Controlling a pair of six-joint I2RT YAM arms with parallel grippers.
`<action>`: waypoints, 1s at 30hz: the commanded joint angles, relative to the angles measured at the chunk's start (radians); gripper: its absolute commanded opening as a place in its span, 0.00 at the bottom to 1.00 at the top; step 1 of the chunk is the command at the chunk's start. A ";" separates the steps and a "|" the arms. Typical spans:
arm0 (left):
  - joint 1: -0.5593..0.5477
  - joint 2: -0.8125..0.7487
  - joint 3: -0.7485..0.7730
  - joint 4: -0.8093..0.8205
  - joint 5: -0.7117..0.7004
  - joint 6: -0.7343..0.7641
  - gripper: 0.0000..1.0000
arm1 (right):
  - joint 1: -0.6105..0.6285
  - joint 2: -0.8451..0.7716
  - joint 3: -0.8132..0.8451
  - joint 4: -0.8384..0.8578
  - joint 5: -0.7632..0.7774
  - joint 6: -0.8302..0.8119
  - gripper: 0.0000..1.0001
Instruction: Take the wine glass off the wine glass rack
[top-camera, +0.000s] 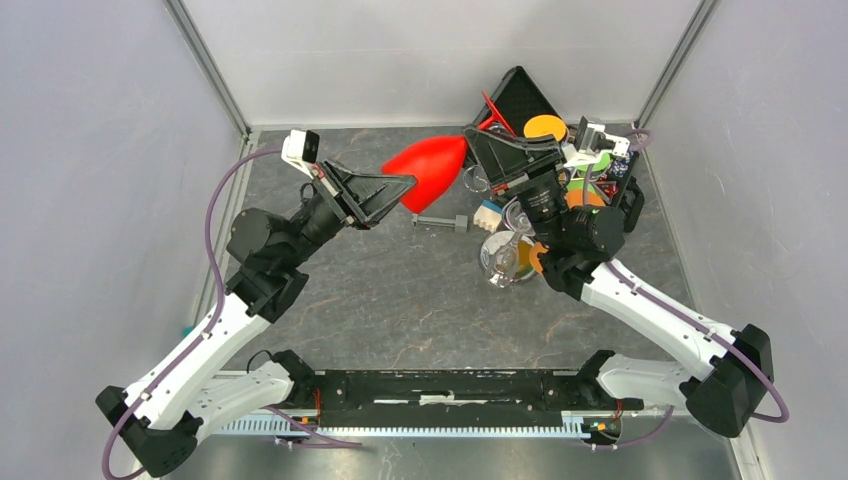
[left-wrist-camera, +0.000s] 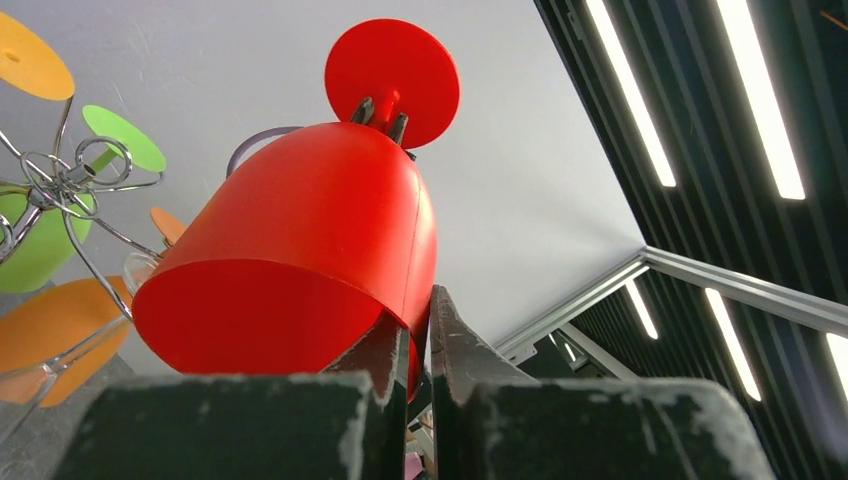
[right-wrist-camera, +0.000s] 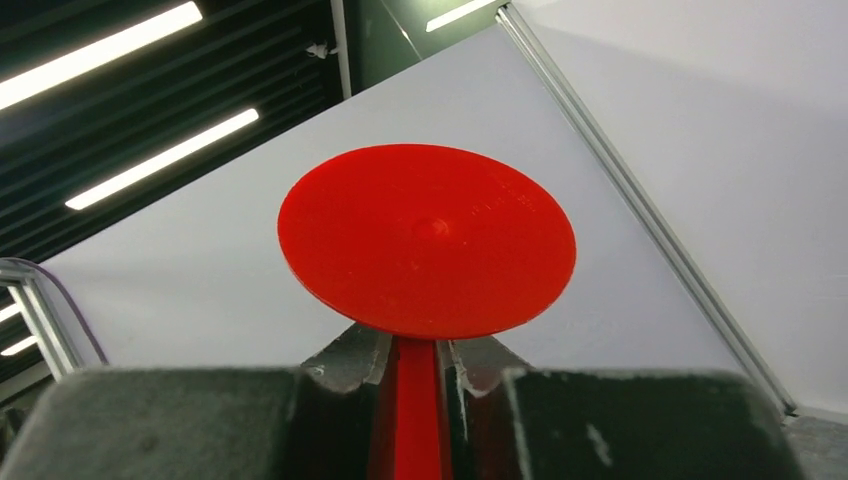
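Note:
A red wine glass (top-camera: 430, 168) hangs tilted in the air between my two arms, bowl to the left and foot to the right. My left gripper (top-camera: 405, 190) is shut on the rim of the bowl (left-wrist-camera: 300, 230), one finger inside and one outside, as the left wrist view (left-wrist-camera: 420, 330) shows. My right gripper (right-wrist-camera: 413, 350) sits close on either side of the red stem, just under the round foot (right-wrist-camera: 425, 240). The silver wire wine glass rack (left-wrist-camera: 62, 185) stands off to the left of the bowl in the left wrist view, apart from the red glass.
Green (left-wrist-camera: 122, 135), yellow (left-wrist-camera: 30, 60) and orange (left-wrist-camera: 60, 330) glasses hang on the rack. A black case (top-camera: 520, 95) leans in the back right corner. A small grey part (top-camera: 440, 222) lies on the table below the red glass. Grey walls close in the sides.

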 joint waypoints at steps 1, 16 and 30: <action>0.002 0.004 0.040 0.026 -0.007 0.046 0.02 | 0.003 -0.031 -0.001 -0.022 -0.007 -0.074 0.30; 0.012 0.017 0.339 -0.422 -0.288 0.517 0.02 | 0.004 -0.057 0.011 -0.096 -0.209 -0.064 0.90; 0.013 0.079 0.456 -1.112 -0.839 0.952 0.02 | 0.005 -0.286 0.103 -0.695 0.052 -0.538 0.89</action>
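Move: The red wine glass is already between both hands: its middle is about 3 cm ahead, 4 cm right and 2 cm above the left hand, which pinches the rim, and some 4 cm back, 6 cm left and 3 cm below the right hand on its stem. From the right hand, the rack's hub is roughly 3 cm ahead, 10 cm right and 20 cm lower; the grey bolt is about 9 cm ahead, 4 cm left and 50 cm down. Right fingers open off the stem; left keeps its rim pinch, carrying the glass 13 cm left-forward, turning counter-clockwise. ##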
